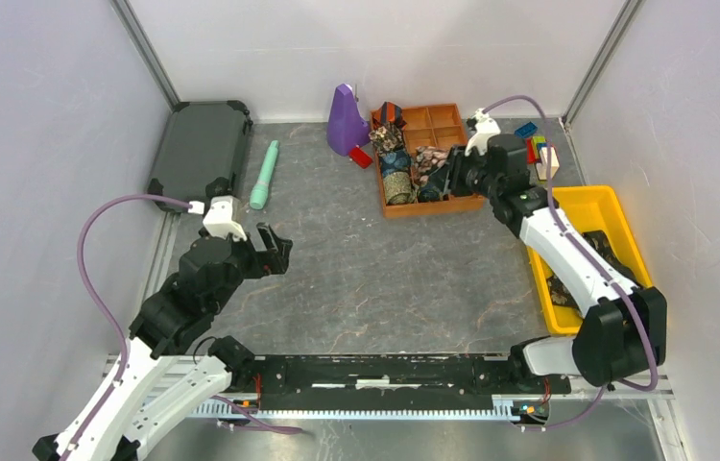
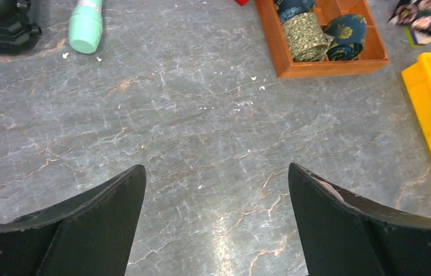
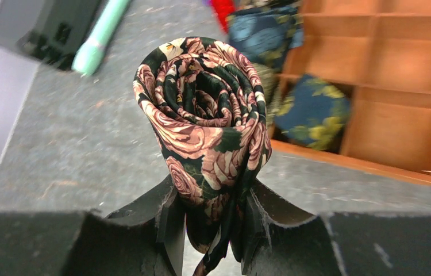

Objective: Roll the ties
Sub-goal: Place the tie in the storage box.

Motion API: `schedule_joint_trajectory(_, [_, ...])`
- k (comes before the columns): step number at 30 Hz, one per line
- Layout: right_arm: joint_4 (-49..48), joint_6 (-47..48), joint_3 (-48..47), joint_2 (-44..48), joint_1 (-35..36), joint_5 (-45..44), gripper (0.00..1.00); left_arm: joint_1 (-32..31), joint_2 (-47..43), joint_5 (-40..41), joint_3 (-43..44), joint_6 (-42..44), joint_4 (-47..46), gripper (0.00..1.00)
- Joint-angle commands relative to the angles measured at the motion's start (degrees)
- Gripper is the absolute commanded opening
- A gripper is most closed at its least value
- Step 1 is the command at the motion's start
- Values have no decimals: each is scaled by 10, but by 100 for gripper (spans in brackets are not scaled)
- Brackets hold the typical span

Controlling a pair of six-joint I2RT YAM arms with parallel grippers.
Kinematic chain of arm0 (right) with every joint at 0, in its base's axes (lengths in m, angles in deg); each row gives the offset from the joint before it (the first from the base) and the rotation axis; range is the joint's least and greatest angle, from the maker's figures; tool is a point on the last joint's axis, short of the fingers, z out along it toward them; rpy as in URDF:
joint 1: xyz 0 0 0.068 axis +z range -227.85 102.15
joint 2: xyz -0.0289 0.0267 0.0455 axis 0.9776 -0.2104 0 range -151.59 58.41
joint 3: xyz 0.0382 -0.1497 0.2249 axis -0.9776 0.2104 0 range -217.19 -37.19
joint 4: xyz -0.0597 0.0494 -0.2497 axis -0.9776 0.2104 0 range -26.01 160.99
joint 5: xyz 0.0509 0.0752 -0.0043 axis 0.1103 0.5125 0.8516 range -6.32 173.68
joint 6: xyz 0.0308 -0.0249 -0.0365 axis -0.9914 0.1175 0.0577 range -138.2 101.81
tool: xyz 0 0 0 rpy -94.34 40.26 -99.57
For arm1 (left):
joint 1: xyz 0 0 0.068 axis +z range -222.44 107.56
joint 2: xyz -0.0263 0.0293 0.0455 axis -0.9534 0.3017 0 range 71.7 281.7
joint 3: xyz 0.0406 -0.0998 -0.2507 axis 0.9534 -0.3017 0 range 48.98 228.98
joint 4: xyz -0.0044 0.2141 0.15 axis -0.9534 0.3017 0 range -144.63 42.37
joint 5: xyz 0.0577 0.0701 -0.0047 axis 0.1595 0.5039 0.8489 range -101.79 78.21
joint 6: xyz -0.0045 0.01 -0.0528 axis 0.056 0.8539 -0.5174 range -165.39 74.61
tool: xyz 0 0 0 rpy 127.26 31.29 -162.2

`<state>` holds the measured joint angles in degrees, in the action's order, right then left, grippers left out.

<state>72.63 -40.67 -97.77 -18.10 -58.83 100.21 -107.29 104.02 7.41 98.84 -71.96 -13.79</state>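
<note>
A rolled tie, dark with pink roses, stands upright between the fingers of my right gripper, which is shut on its lower end. From above, that gripper hovers at the right half of the wooden tray, holding the tie over it. More rolled ties lie in the tray's left compartments: a tan one and a dark blue one. One blue and yellow roll sits just in front of the held tie. My left gripper is open over bare table, far from the tray.
A mint green cylinder and a black case lie at the back left. A purple object and a red block stand left of the tray. A yellow bin sits on the right, with coloured blocks behind it.
</note>
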Motion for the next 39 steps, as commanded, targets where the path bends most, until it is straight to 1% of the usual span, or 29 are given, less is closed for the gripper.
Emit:
schedule_joint_trajectory(1, [42,46,-55,-22,-52,-49,0,0,-22,24,-28,45,19,99])
schedule_joint_trajectory(6, [64,67,-97,-61,-98,-63,0,0,-29,5,-19,43,35,99])
schedule_joint_trajectory(8, [81,78,-131,-86,-103,-71,0,0,-31,9,-14,43,49,99])
schedule_joint_trajectory(11, [96,86,-173,-121,-104,-83,0,0,-43,18,-30,44,49,99])
schedule_joint_trajectory(18, [147,108,-295,-226,-104,-100,0,0,-61,4,-47,44,37,99])
schedule_joint_trajectory(22, [179,119,-364,-289,-104,-95,0,0,-60,-2,-52,46,33,99])
schedule_joint_trajectory(25, [199,121,-411,-330,-99,-92,0,0,-58,-5,-54,47,32,99])
schedule_joint_trajectory(31, [246,129,-514,-420,-67,-100,0,1,-55,-12,-57,50,27,100])
schedule_joint_trajectory(39, [254,123,-545,-497,-30,-130,0,1,-61,-24,-60,53,24,100])
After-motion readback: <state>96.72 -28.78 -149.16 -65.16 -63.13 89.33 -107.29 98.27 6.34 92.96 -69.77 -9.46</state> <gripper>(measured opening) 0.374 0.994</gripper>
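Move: The right gripper already holds the rolled floral tie. The empty storage-box cell it seems bound for lies about 15 cm ahead, 1 cm left and some 18 cm below. The dark blue tie sits in the cell 7 cm to the left of that one, the blue-yellow tie 7 cm nearer than it, and the brown floral tie 6 cm farther out and 9 cm to its left. From the left hand that cell is roughly 31 cm ahead and 30 cm right. Swing the right gripper forward and right, then straight on over the storage box, about 17 cm forward in all; finally bring it back left some 6 cm while sinking towards the empty cell beside the dark blue tie. Dip the fingers roughly 20 degrees more steeply and keep the pinch on the roll. Let the empty, open left gripper sink about 4 cm and ease slightly back. ##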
